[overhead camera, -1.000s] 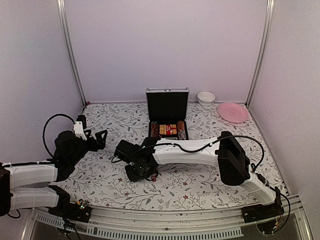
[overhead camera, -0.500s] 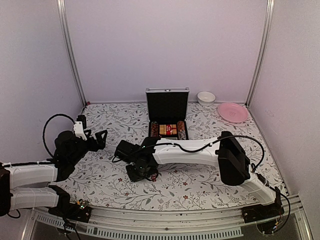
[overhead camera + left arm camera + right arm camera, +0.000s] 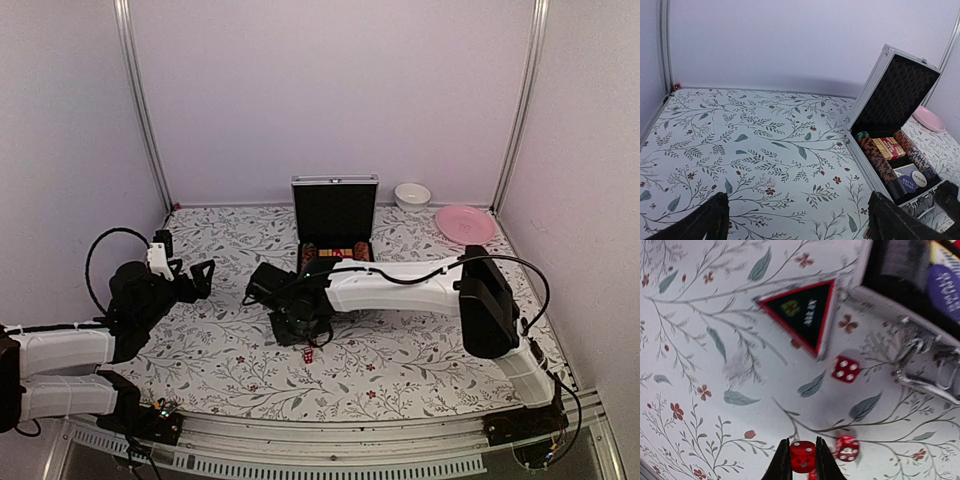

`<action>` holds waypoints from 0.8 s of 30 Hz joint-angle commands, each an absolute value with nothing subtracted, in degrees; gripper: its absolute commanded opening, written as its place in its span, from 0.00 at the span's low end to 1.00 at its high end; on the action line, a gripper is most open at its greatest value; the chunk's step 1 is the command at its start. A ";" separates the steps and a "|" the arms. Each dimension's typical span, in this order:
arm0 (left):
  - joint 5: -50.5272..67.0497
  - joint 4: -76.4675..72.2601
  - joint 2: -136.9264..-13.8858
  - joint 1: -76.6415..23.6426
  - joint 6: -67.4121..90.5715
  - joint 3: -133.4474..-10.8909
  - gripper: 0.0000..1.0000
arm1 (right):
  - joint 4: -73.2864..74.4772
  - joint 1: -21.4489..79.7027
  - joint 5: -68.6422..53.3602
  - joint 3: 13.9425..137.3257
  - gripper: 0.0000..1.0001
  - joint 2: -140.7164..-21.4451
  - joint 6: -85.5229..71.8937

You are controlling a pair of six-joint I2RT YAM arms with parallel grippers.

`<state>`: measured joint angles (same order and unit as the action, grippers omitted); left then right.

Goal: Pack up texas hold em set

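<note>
The silver case (image 3: 335, 212) stands open at the back middle, its black-lined lid (image 3: 895, 90) upright. Rows of poker chips (image 3: 875, 156) and the tan-red card pack (image 3: 888, 147) lie in its base. My right gripper (image 3: 803, 445) is shut on a tiny red die (image 3: 803, 457), a little above the cloth in front of the case (image 3: 920, 375). More red dice (image 3: 845, 369) (image 3: 847, 448) lie loose, one next to the black triangular piece (image 3: 802, 315). My left gripper (image 3: 800, 227) is open over bare cloth at the left, its fingers (image 3: 710, 220) wide apart.
A pink plate (image 3: 465, 224) and a white bowl (image 3: 412, 195) sit at the back right. One red die (image 3: 308, 355) lies on the flowered cloth just in front of the right gripper (image 3: 303, 328). Walls close in three sides of the table.
The right gripper has closed on a die and moved right and back toward the case, uncovering a die on the cloth. The left arm has not moved.
</note>
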<state>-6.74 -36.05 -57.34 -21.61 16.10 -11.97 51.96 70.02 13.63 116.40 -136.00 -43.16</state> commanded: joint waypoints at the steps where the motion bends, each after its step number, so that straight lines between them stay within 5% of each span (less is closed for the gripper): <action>1: -6.94 -36.22 -57.39 -22.06 15.99 -13.23 0.97 | 49.31 64.54 19.48 113.71 0.11 -128.39 -43.35; 24: -7.29 -38.56 -60.30 -22.10 15.82 -13.09 0.97 | 38.68 48.70 14.07 116.93 0.12 -135.70 -34.38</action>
<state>-7.20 -36.86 -58.92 -21.61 16.10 -11.97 40.49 49.54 16.12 114.48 -131.61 -35.77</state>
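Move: The right hand has a red die shut in its fingers, only about 3 cm above the table; the gap between the card box and the button tray in the open case lies some 22 cm ahead and 9 cm to its right, about 1 cm lower. The card box is about 5 cm beyond that gap, the button tray about 5 cm nearer. The triangular marker stands about 9 cm ahead of the hand and 1 cm to its left. From the left hand that gap is about 12 cm ahead, 26 cm right and 13 cm below. Keeping its pinch on the red die, the right hand sweeps quickly forward about 19 cm and some 8 cm to the right, rising about 6 cm early on, to carry the die from the loose dice past the triangular marker and in over the open case. On the way the wrist turns clockwise by about 15 degrees and tips the fingers some 10 degrees outward, then the hand slows near the gap behind the button tray and begins to sink, by about 1.5 cm, with the fingers still shut. ##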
